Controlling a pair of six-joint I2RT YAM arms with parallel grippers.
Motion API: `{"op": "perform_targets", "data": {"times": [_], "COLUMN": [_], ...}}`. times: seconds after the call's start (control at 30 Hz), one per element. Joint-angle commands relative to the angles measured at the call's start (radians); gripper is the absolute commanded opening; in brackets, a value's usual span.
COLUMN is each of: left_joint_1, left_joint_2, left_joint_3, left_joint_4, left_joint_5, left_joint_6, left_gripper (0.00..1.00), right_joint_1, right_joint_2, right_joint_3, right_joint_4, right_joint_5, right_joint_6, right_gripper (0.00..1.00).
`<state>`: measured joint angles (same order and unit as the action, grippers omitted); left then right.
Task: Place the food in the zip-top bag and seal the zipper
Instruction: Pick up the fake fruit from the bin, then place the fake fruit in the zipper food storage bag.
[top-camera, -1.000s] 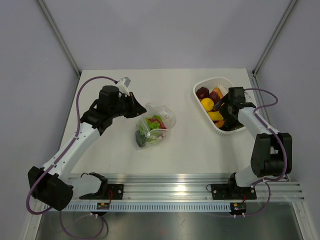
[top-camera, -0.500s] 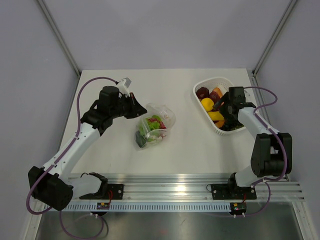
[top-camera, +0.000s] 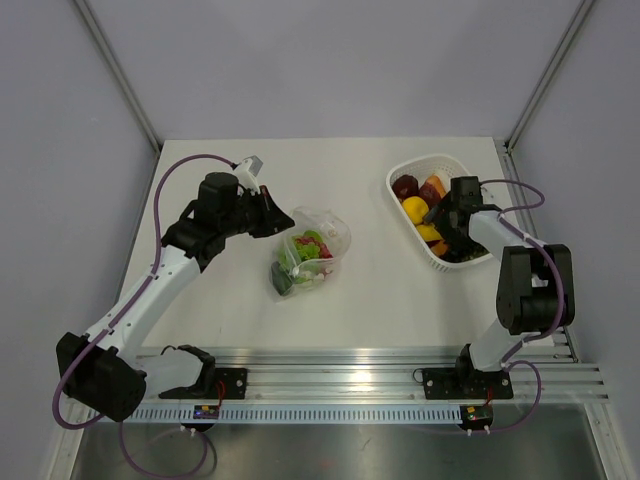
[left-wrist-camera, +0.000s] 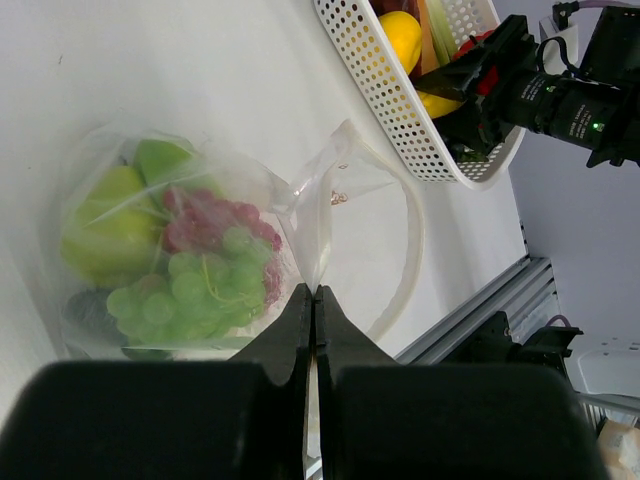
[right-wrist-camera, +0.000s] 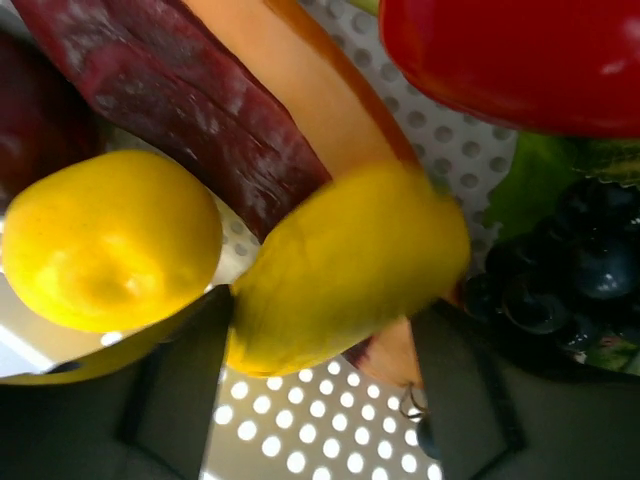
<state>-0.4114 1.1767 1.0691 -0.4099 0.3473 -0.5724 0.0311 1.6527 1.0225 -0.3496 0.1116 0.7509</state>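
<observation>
The zip-top bag (top-camera: 312, 250) lies at mid-table with its mouth open; it holds green grapes (left-wrist-camera: 190, 290), red grapes (left-wrist-camera: 210, 220) and a green-yellow fruit (left-wrist-camera: 100, 230). My left gripper (top-camera: 283, 222) is shut on the bag's mouth edge (left-wrist-camera: 314, 292). The zipper strip (left-wrist-camera: 412, 235) curves away beyond it, unsealed. My right gripper (top-camera: 437, 225) is down in the white basket (top-camera: 420, 163). In the right wrist view its open fingers stand on either side of a yellow fruit (right-wrist-camera: 350, 260), close against it. A lemon (right-wrist-camera: 110, 240) lies beside that.
The basket also holds a red pepper (right-wrist-camera: 520, 60), dark grapes (right-wrist-camera: 580, 270), an orange piece and dark red food. The basket (left-wrist-camera: 400, 110) shows in the left wrist view, right of the bag. The table's near rail runs along the front.
My right gripper has shifted slightly deeper and leftward in the basket, over the yellow fruit. The left gripper and bag have stayed put.
</observation>
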Motion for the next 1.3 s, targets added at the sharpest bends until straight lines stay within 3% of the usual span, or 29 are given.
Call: {"op": "perform_targets", "data": {"times": [0.0, 0.1, 0.13, 0.23, 0.37, 0.47, 0.67, 0.8, 1.03, 1.27], "left_joint_1": [-0.003, -0.003, -0.003, -0.003, -0.003, -0.001, -0.003, -0.003, -0.003, -0.003], "left_joint_2": [-0.038, -0.040, -0.038, -0.034, -0.029, -0.026, -0.018, -0.035, -0.031, -0.019], "left_joint_3": [0.012, 0.014, 0.012, 0.011, 0.009, 0.011, 0.025, 0.006, 0.008, 0.011], "left_joint_4": [0.036, 0.037, 0.037, 0.046, 0.059, 0.069, 0.059, 0.079, 0.074, 0.079], "left_joint_5": [0.028, 0.030, 0.030, 0.038, 0.048, 0.058, 0.055, 0.055, 0.070, 0.082], "left_joint_6": [0.020, 0.022, 0.023, 0.014, 0.002, -0.007, -0.003, 0.000, -0.007, -0.021], "left_gripper": [0.00, 0.00, 0.00, 0.00, 0.00, 0.00, 0.00, 0.00, 0.00, 0.00], "right_joint_1": [-0.002, -0.003, -0.003, -0.005, -0.003, -0.005, 0.024, 0.182, 0.415, 0.763], "right_joint_2": [-0.005, -0.077, -0.100, -0.189, -0.307, -0.364, -0.435, -0.453, -0.508, -0.359], "right_joint_3": [0.007, -0.032, -0.048, -0.061, -0.047, -0.026, 0.046, 0.139, 0.197, 0.272], "right_joint_4": [0.008, 0.017, 0.014, -0.006, -0.049, -0.078, -0.129, -0.236, -0.197, -0.132], "right_joint_5": [0.046, 0.080, 0.089, 0.111, 0.119, 0.099, -0.101, -0.046, -0.069, 0.204], "right_joint_6": [0.007, 0.001, -0.004, -0.016, -0.041, -0.073, -0.205, -0.271, -0.173, -0.104], "right_gripper": [0.72, 0.58, 0.46, 0.29, 0.20, 0.17, 0.18, 0.18, 0.15, 0.10]}}
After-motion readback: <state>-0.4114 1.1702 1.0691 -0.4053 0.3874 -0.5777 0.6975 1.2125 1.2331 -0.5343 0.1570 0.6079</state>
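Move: Around the yellow squash in the bin, the right hand has its open fingers: the squash's middle lies about 1 cm ahead, level sideways and 1 cm below. The lemon is some 7 cm ahead and 6 cm left, the red pepper 6 cm ahead and 10 cm right, the dark grapes 3 cm back and 7 cm right. The bag stands 3 cm back and about 31 cm left. From the left hand, the squash is roughly 11 cm ahead, 38 cm right and 20 cm below. Closing on the squash, the right fingers pinch it from both sides, then lift it out of the bin, at first nearly straight up with a slight draw back. Still rising, the hand swings left towards the bag, ending about 22 cm higher, 22 cm left and 10 cm back, turned some 40 degrees counter-clockwise with the fingers tipped up. The left hand stays shut on the bag's rim. ##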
